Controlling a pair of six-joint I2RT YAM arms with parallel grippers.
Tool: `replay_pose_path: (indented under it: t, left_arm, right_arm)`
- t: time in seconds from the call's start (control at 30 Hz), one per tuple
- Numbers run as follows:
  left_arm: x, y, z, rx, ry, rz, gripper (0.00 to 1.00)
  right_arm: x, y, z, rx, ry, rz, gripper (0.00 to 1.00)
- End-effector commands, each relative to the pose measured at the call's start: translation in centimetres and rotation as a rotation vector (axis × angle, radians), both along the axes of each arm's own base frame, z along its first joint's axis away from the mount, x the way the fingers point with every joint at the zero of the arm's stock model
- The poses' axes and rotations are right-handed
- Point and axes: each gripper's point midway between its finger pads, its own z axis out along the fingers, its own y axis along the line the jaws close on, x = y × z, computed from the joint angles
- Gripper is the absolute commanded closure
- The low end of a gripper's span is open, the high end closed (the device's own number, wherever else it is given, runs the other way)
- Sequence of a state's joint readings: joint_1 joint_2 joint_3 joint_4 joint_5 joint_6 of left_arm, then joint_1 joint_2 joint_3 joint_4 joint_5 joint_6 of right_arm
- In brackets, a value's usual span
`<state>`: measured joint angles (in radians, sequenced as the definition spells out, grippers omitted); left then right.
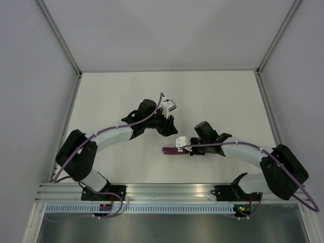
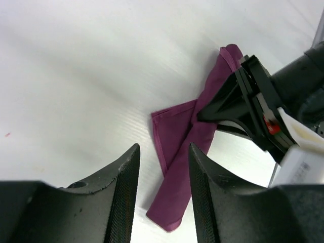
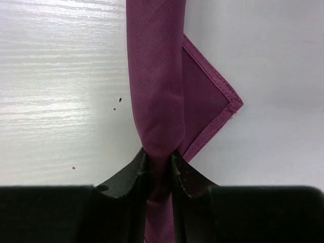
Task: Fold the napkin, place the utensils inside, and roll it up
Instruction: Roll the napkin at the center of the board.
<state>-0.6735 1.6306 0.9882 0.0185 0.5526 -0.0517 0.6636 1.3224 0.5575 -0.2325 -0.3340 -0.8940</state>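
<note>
The napkin [image 3: 154, 76] is a deep magenta cloth rolled into a narrow tube, with one loose hemmed corner [image 3: 223, 101] sticking out to the side. It lies on the white table between the two arms [image 1: 168, 150]. My right gripper [image 3: 158, 154] is shut on the roll, pinching it thin between the fingers. My left gripper [image 2: 164, 147] hangs open well above the table behind the roll's free end [image 2: 174, 202], touching nothing. In the left wrist view the right gripper [image 2: 205, 114] clamps the roll's other part. The utensils are hidden.
The white table [image 1: 228, 101] stretches back to grey enclosure walls with metal corner posts. An aluminium rail [image 1: 167, 191] with both arm bases runs along the near edge. A few tiny specks [image 3: 117, 104] lie on the surface by the roll.
</note>
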Motion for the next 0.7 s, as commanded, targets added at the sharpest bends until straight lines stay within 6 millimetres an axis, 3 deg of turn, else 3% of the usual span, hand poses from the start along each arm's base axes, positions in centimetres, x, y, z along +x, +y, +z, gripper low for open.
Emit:
replay_pose_path:
  t: [0.0, 0.13, 0.23, 0.27, 0.3, 0.33, 0.47, 0.6, 0.63, 0.67]
  left_arm:
    - [3.1, 1.9, 4.5, -0.12, -0.21, 0.251, 0.53]
    - [2.7, 5.3, 6.7, -0.208, -0.338, 0.417, 0.53]
    - [1.4, 7.0, 6.9, -0.245, -0.386, 0.482, 0.53]
    - [0.0, 7.0, 6.3, -0.249, -0.39, 0.461, 0.52]
    - [-0.5, 6.8, 6.5, -0.26, -0.413, 0.45, 0.52]
    - [-0.6, 7.2, 6.2, -0.244, -0.43, 0.481, 0.52]
    - [-3.6, 5.2, 5.2, -0.18, -0.515, 0.382, 0.51]
    - [-4.9, 3.0, 3.7, -0.073, -0.584, 0.279, 0.5]
    - [-5.1, 2.5, 2.3, -0.021, -0.58, 0.252, 0.5]
    - [-5.4, 1.5, 2.6, -0.011, -0.606, 0.214, 0.5]
  right_arm:
    - [-3.4, -1.4, -1.3, -0.067, 0.217, 0.022, 0.82]
    - [-3.0, -1.5, -0.9, -0.082, 0.312, 0.019, 0.83]
    - [-2.7, -1.7, -0.9, -0.094, 0.385, 0.014, 0.83]
    - [-2.7, -1.8, -1.0, -0.1, 0.404, 0.014, 0.83]
    - [-3.2, -2.2, -1.6, -0.126, 0.457, 0.013, 0.83]
    - [-2.4, -2.0, -1.4, -0.12, 0.458, 0.011, 0.83]
    - [-1.7, -2.4, -2.1, -0.142, 0.535, -0.002, 0.83]
    - [-0.8, -2.6, -3.0, -0.167, 0.576, -0.024, 0.83]
    - [-0.6, -2.7, -3.1, -0.172, 0.584, -0.028, 0.83]
    - [-0.4, -2.8, -3.2, -0.175, 0.594, -0.032, 0.83]
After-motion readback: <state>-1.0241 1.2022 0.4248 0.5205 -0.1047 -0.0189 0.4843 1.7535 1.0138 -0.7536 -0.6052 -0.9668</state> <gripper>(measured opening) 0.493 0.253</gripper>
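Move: My left hand is empty. The rolled napkin's left end lies about 7 cm back, 2 cm left and some 10 cm below it. The loose corner flap is roughly 4 cm back, 5 cm right and 11 cm below it. My right hand already grips the roll; from there the left end is about 12 cm left and level fore and aft, and the flap is about 3 cm ahead and 4 cm left. I keep the napkin pinched low at the table with my right hand and, almost in place, rock that wrist some 30 degrees, the hand's body tipping forward over the roll. My left hand, half open and untouching, swings about 7 cm left and 3 cm up, then curves back about 6 cm and partly right again towards the napkin's left end, fingers turning to point more forward. ##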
